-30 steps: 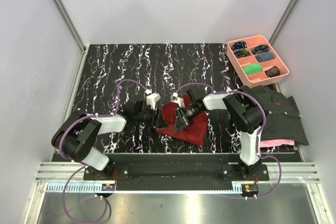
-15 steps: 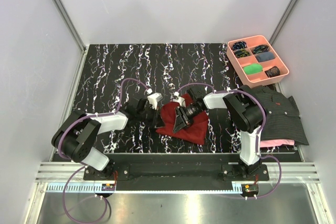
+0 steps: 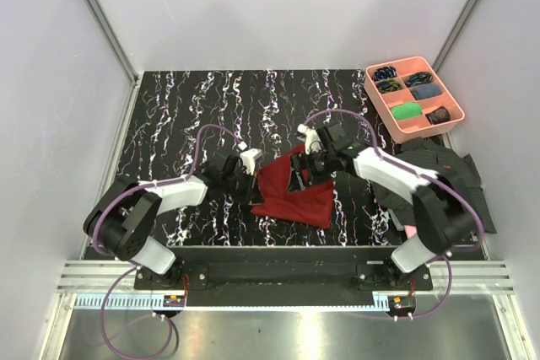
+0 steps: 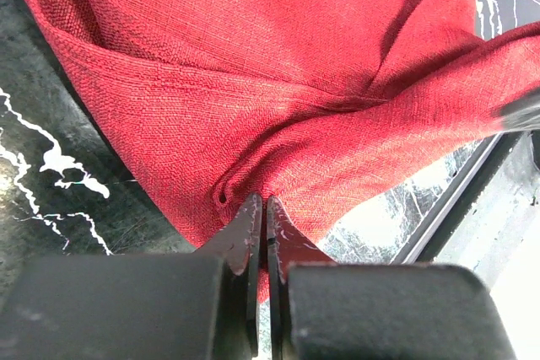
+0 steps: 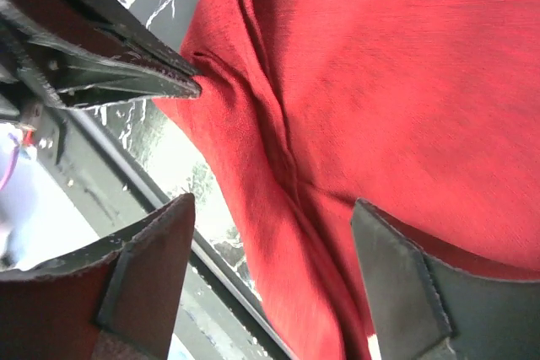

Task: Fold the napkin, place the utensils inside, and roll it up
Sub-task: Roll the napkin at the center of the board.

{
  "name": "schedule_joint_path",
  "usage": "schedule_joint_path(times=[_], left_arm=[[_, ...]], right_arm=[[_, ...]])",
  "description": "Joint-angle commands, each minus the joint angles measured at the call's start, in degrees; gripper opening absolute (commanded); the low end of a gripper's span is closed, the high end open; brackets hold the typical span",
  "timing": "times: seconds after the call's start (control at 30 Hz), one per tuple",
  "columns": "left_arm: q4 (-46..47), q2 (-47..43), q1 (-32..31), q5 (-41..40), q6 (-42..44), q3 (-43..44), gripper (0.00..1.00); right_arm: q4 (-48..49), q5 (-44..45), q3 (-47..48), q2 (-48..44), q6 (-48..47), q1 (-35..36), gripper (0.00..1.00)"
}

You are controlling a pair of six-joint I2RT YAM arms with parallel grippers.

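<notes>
The dark red napkin (image 3: 294, 194) lies rumpled on the black marbled table (image 3: 186, 115), near its front edge. My left gripper (image 3: 254, 181) is at the napkin's left edge. In the left wrist view its jaws (image 4: 260, 205) are shut, pinching a puckered fold of the napkin (image 4: 253, 65). My right gripper (image 3: 304, 171) hovers over the napkin's far side. Its jaws (image 5: 272, 208) stand wide open above the napkin (image 5: 405, 82), with nothing between them. The left gripper (image 5: 126, 65) shows at the upper left of the right wrist view. The utensils are out of view.
A pink compartment tray (image 3: 384, 103) holding several small items stands at the back right. A dark striped shirt (image 3: 451, 176) lies on a pink cloth (image 3: 411, 230) at the right, under the right arm. The table's front rail (image 3: 278, 250) runs just below the napkin.
My left gripper stayed at the napkin's left edge. My right gripper opened, let go of the cloth and moved back and right as its arm swung outward.
</notes>
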Motion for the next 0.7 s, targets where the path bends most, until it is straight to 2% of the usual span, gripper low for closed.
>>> schedule_joint_path(times=[0.0, 0.23, 0.67], left_arm=[[-5.0, 1.5, -0.1, -2.6, 0.6, 3.5, 0.0], [-10.6, 3.5, -0.1, -4.3, 0.3, 7.5, 0.0], [-12.1, 4.0, 0.4, -4.6, -0.2, 8.1, 0.0]], right_arm=[[-6.6, 11.8, -2.0, -9.5, 1.5, 1.6, 0.84], [-10.3, 20.3, -2.6, -10.1, 5.7, 10.5, 0.85], [-10.8, 22.1, -6.5, -7.2, 10.9, 14.6, 0.84]])
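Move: The napkin's near right corner lies about 12 cm back from the right hand, some 8 cm to its right and 6 cm below it. Its near left corner, pinched in the left gripper, is 7 cm back, 10 cm left and 5 cm below the right hand; the napkin's far corner is some 8 cm ahead, straight out, also 6 cm below. Counted from the left hand, the near right corner is 18 cm right, 6 cm back and slightly lower. Lifting about 3 cm and drifting a little right, the right hand then swings back over the napkin and sinks towards its near right corner, ending some 6.5 cm farther back and 2 cm lower. Its fingers stay wide open, tipping nearly 20 degrees steeper towards the table. The left hand keeps its closed pinch on the near left corner, practically in place. ##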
